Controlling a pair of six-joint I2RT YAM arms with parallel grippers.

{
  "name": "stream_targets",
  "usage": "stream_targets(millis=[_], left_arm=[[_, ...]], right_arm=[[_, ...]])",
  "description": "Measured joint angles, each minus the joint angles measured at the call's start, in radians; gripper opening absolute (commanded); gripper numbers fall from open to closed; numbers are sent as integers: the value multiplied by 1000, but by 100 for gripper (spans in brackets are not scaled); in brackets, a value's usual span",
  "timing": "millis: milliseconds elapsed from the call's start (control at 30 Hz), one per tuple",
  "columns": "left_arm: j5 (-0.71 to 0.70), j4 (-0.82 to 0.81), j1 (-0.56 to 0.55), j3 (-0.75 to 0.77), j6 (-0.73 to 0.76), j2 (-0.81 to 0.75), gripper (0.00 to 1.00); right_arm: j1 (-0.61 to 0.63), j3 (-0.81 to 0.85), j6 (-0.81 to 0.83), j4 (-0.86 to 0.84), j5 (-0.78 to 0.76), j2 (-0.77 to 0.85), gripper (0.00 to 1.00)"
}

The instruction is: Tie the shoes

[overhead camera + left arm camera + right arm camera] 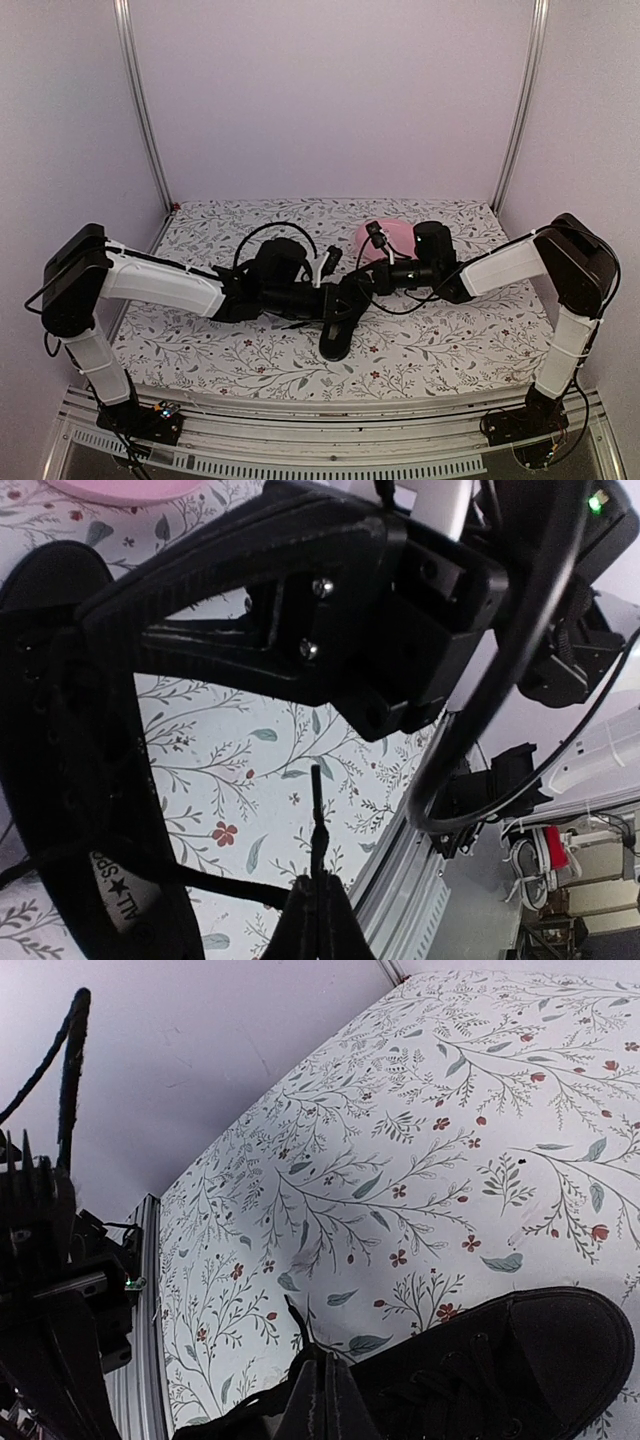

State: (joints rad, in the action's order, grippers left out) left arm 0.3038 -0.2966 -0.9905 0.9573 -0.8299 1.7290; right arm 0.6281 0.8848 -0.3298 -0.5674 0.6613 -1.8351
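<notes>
The black shoe lies mid-table, pointing toward the back. In the left wrist view it fills the left side. In the right wrist view its toe sits at the lower right. My two arms meet just above it. The left gripper is shut on a thin black lace, whose stiff tip pokes out past the fingertips. The right gripper is shut on the other lace, with a short end sticking out. The right arm's wrist body hangs close over the left gripper.
A pink plate sits behind the arms, right of centre, and shows again at the top edge. The flowered tablecloth covers the table. Metal rails run along the near edge, and white walls close in the sides and back.
</notes>
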Motion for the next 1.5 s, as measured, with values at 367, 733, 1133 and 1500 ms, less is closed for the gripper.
stream_targets(millis=[367,733,1133,1500], left_arm=[[10,224,-43,174,143,137,41],[-168,277,15,58,246,-75,54],[-160,120,117,67,341,28,51],[-60,67,118,145,397,140,39]], right_arm=[[0,8,-11,1,-7,-11,2],[0,9,-8,0,10,-11,2],[0,9,3,-2,56,-11,2],[0,9,-4,-2,56,-11,2]])
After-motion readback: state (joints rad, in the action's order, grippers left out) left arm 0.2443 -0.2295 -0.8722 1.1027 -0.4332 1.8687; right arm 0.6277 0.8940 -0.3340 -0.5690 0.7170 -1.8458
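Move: About 8 cm ahead, some 2 cm to the right and 3 cm lower lies the lace loop in the right gripper's shut fingertips, the place the left hand goes to; the left hand itself still holds a lace. The shoe's middle is roughly 4 cm straight ahead and 9 cm below, and the other lace end lies some 12 cm left of the left hand, 1 cm farther out and 13 cm down. For the right hand, the loop is right at its fingertips. Carrying its lace across the shoe, the left hand dips about 4 cm, drifting right, and opens to half, letting go of the lace. It then swings forward and left some 8 cm each way while rising again, and comes back right about 4 cm and slightly down, half open, to the right gripper's fingertips, wrist turned some 20 degrees. The right hand stays shut on the loop. ##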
